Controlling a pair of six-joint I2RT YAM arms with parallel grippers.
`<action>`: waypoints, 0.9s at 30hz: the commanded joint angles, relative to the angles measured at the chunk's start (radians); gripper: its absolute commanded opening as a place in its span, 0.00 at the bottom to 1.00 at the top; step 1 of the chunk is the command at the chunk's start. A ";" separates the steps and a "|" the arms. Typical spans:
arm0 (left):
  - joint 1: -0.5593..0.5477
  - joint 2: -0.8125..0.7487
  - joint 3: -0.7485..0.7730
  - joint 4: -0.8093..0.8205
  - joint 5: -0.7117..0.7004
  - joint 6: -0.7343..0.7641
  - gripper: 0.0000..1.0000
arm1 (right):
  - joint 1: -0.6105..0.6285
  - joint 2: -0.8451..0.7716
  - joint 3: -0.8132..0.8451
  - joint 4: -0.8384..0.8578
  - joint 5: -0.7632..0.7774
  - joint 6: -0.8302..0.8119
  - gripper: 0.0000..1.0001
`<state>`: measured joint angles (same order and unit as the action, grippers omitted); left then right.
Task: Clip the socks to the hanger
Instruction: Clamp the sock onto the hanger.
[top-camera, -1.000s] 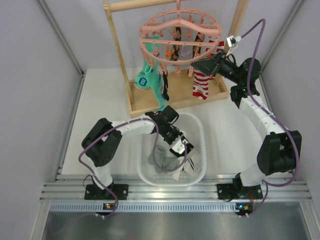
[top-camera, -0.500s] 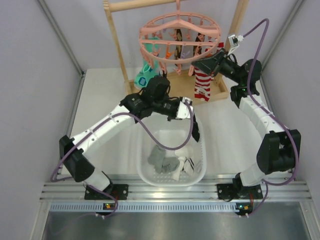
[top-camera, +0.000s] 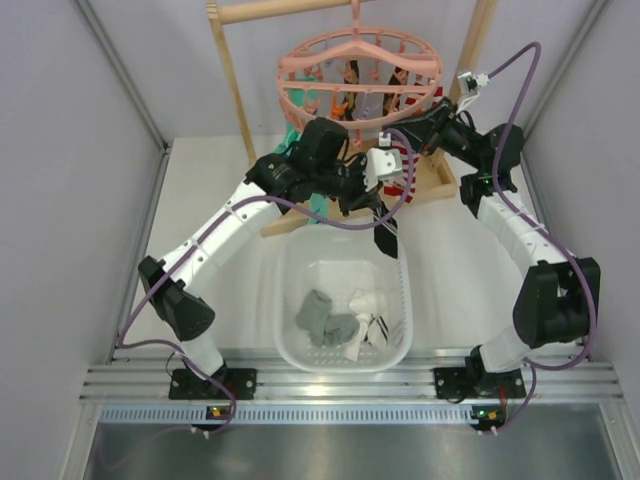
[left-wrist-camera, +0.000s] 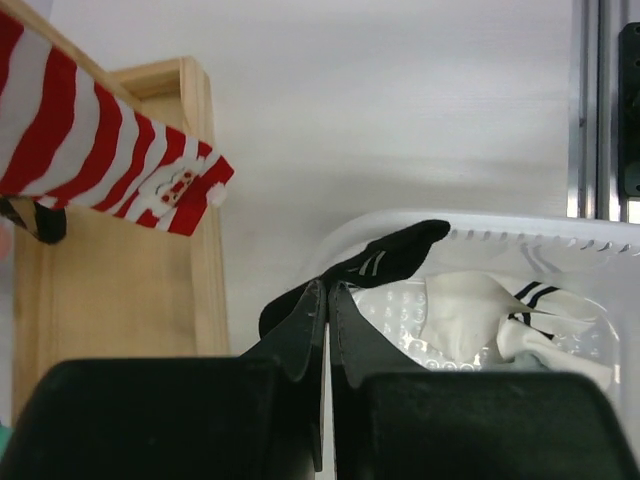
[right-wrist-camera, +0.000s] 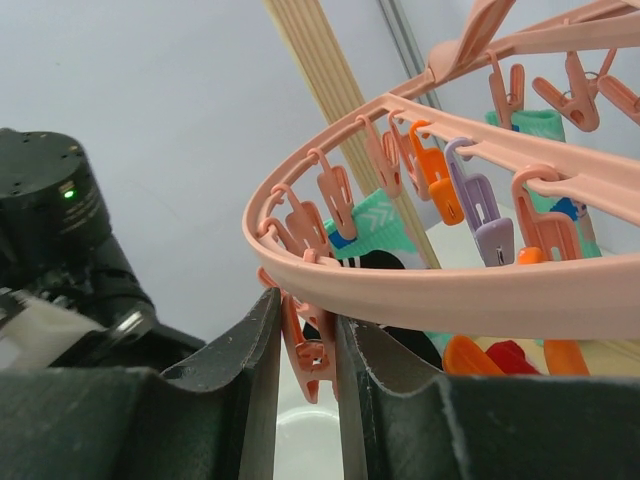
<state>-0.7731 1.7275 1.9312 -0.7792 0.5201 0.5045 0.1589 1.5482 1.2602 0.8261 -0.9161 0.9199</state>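
My left gripper (top-camera: 383, 205) is shut on a black sock (top-camera: 386, 238) with white stripes, which dangles above the far rim of the white basket (top-camera: 287, 300). In the left wrist view the sock (left-wrist-camera: 392, 256) pokes out past the closed gripper (left-wrist-camera: 327, 291). The round pink hanger (top-camera: 300, 104) hangs from the wooden rack just beyond. My right gripper (top-camera: 415, 126) is at the hanger's right side. In the right wrist view that gripper (right-wrist-camera: 305, 312) is shut on a pink clip peg (right-wrist-camera: 311, 358) under the hanger's outer ring (right-wrist-camera: 450, 292).
Grey socks (top-camera: 322, 318) and a white striped sock (top-camera: 371, 324) lie in the basket. A red-and-white striped sock (left-wrist-camera: 92, 150) and a teal sock (right-wrist-camera: 371, 226) hang on the hanger. The wooden rack (top-camera: 235, 92) stands behind, its base (left-wrist-camera: 110, 290) near the basket.
My left arm has lifted out of the basket with the black sock and swung up toward the hanger. The right gripper has stayed on the peg.
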 joint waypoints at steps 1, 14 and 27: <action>0.044 0.041 0.116 -0.058 -0.040 -0.116 0.00 | -0.009 0.004 -0.002 0.107 -0.029 -0.006 0.00; 0.104 0.145 0.284 -0.085 -0.101 -0.305 0.00 | -0.009 0.019 -0.004 0.130 -0.043 0.007 0.00; 0.158 0.109 0.226 0.086 -0.005 -0.457 0.00 | -0.007 0.015 -0.008 0.149 -0.067 0.014 0.00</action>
<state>-0.6228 1.8744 2.1647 -0.7784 0.4957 0.0925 0.1581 1.5742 1.2499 0.8928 -0.9405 0.9321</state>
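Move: The clip pinched in the right hand is roughly 10 cm ahead of the left hand, about 1 cm to its right and 8 cm higher; the left hand already holds the black sock. The hanger ring's middle is some 20 cm ahead, 4 cm left and 10 cm up from the left hand, and the striped sock hangs about 11 cm ahead and 7 cm right, near its height. For the right hand the clip is right between its fingertips. The left hand, still gripping the black sock with shut fingers pointing right and down, carries it quickly forward about 6 cm and a little left towards the clip, then slows and eases another centimetre or two forward while rising about 2.5 cm, bringing its fingers in under the near rim of the hanger ring. On the way its wrist turns counter-clockwise by about 20 degrees and rolls somewhat, while the right hand stays almost in place and keeps its pinch on the clip at the rim. ##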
